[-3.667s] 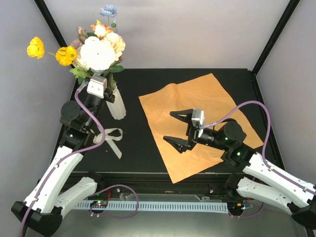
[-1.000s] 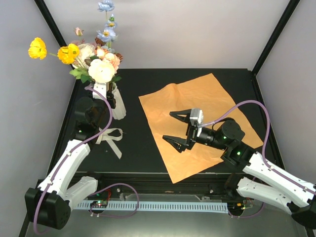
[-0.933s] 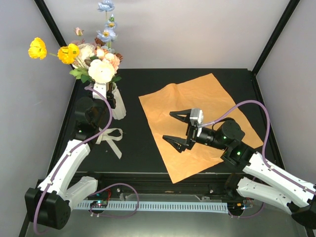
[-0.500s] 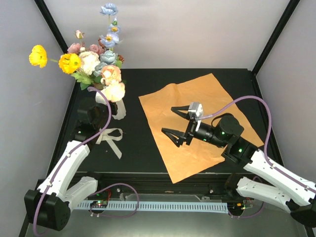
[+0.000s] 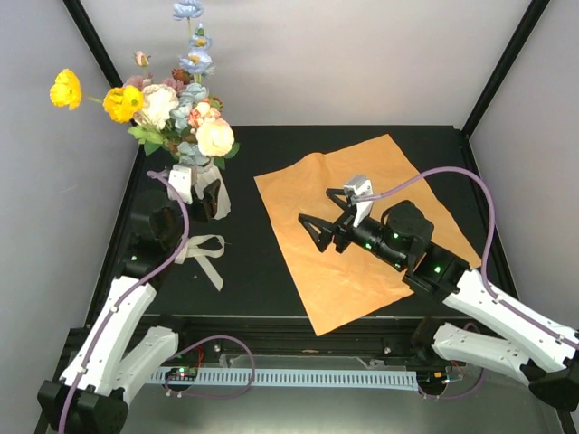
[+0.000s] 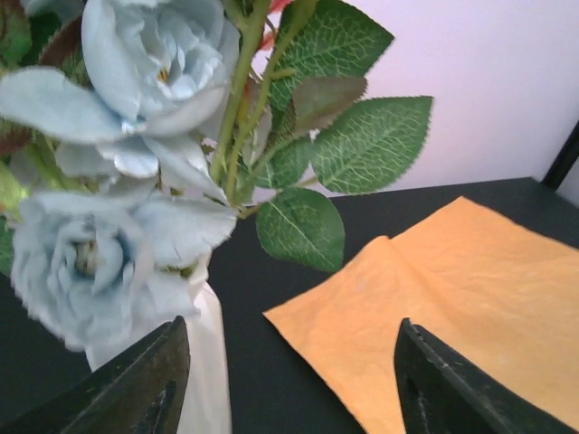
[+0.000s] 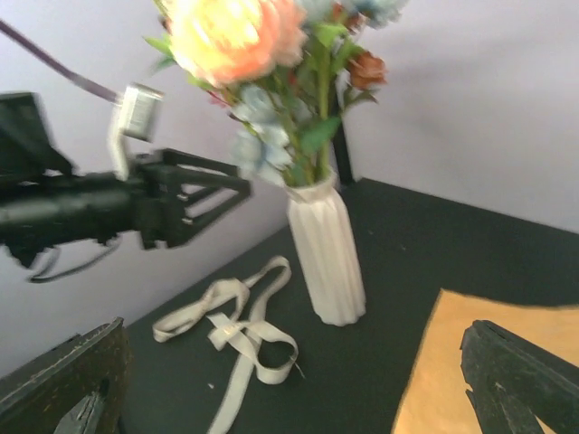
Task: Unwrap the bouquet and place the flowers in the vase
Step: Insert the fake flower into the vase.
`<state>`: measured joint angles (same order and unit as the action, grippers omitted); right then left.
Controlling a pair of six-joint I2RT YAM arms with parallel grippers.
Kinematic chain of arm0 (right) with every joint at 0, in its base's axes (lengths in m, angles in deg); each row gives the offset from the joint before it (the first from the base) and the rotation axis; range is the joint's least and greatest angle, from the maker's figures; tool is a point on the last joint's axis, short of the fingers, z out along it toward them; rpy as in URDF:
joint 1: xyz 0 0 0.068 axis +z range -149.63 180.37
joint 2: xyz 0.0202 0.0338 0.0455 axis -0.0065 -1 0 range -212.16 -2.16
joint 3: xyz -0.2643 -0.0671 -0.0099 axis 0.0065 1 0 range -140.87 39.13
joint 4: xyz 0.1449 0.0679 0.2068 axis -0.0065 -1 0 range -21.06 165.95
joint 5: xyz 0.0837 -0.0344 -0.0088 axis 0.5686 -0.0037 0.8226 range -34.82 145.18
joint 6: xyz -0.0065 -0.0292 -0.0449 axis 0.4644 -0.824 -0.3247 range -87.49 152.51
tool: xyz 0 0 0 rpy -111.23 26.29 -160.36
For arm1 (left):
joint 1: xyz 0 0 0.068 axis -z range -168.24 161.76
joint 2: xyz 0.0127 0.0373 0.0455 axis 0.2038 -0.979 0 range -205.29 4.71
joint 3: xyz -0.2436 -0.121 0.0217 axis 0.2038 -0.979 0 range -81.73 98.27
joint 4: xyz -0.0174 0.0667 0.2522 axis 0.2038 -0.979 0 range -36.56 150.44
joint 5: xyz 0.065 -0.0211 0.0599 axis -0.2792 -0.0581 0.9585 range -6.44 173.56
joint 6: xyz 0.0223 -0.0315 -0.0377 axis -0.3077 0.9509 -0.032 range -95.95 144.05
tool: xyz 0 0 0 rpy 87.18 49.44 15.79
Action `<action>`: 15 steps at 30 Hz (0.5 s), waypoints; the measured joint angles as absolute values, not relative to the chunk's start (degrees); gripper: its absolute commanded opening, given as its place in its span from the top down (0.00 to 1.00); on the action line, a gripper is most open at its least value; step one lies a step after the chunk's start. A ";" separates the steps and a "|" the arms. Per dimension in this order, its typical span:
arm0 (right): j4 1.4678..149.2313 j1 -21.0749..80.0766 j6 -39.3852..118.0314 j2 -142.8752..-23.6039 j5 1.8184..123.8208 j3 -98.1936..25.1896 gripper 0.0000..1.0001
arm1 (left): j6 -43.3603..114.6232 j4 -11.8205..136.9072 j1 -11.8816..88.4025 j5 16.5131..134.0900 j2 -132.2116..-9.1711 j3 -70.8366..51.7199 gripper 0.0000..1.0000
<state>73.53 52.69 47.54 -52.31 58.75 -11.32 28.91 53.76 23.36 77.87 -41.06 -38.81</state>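
Observation:
The flowers [image 5: 181, 99] stand upright in the ribbed off-white vase [image 5: 221, 204] at the back left, pink, cream, pale-blue and yellow blooms fanned above its rim. My left gripper [image 5: 201, 185] hovers right beside the vase's neck, open, holding nothing. In the left wrist view the pale-blue flowers [image 6: 118, 181] and the vase [image 6: 206, 362] sit just beyond the left finger of the left gripper [image 6: 289, 393]. The bouquet's orange paper [image 5: 362, 226] lies flat and bare. My right gripper [image 5: 318, 213] hangs open above the paper's left part, pointing at the vase [image 7: 327, 253].
A cream ribbon [image 5: 204, 253] lies loose on the black table in front of the vase, also in the right wrist view as the ribbon [image 7: 235, 325]. Grey walls and black frame posts close in the back and sides. The paper [image 6: 452, 307] covers the table's right half.
My left gripper has opened and let go of the stems; the flowers stand in the vase. The right arm has moved a little and turned.

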 measured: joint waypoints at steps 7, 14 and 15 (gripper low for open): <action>63.69 52.62 49.96 -58.08 49.99 -16.22 0.00 | 31.87 48.58 23.36 74.37 -34.11 -39.97 0.21; 53.77 50.61 51.91 -65.53 46.71 -17.40 0.00 | 35.25 45.83 23.51 68.73 -28.17 -43.82 0.01; 52.77 50.11 52.34 -66.71 46.69 -17.42 0.00 | 36.19 45.83 23.82 67.79 -27.88 -44.41 0.01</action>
<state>52.77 50.11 52.34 -66.71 46.69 -17.42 36.19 45.83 23.82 67.79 -27.88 -44.41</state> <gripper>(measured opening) 0.999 0.968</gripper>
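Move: The white vase with the flowers stands about 12 cm ahead of the left hand and 4 cm to its left, its middle some 14 cm lower; the ribbon lies on the table nearly below that hand, about 6 cm to its left. The orange wrapping paper's middle is roughly 15 cm ahead of the right hand, 16 cm to its right and 33 cm below. From the right hand, the vase is about 20 cm ahead and 23 cm left. Backing away from the vase and flowers by about 6 cm, the empty left hand drifts a little right, turns slightly clockwise and opens its fingers to nearly full width. Meanwhile the right hand, wide open and empty, sinks at growing speed towards the wrapping paper, some 12 cm down and 5 cm forward, its fingertips tipping down by about 30 degrees and swinging clockwise; it ends still above the paper. ##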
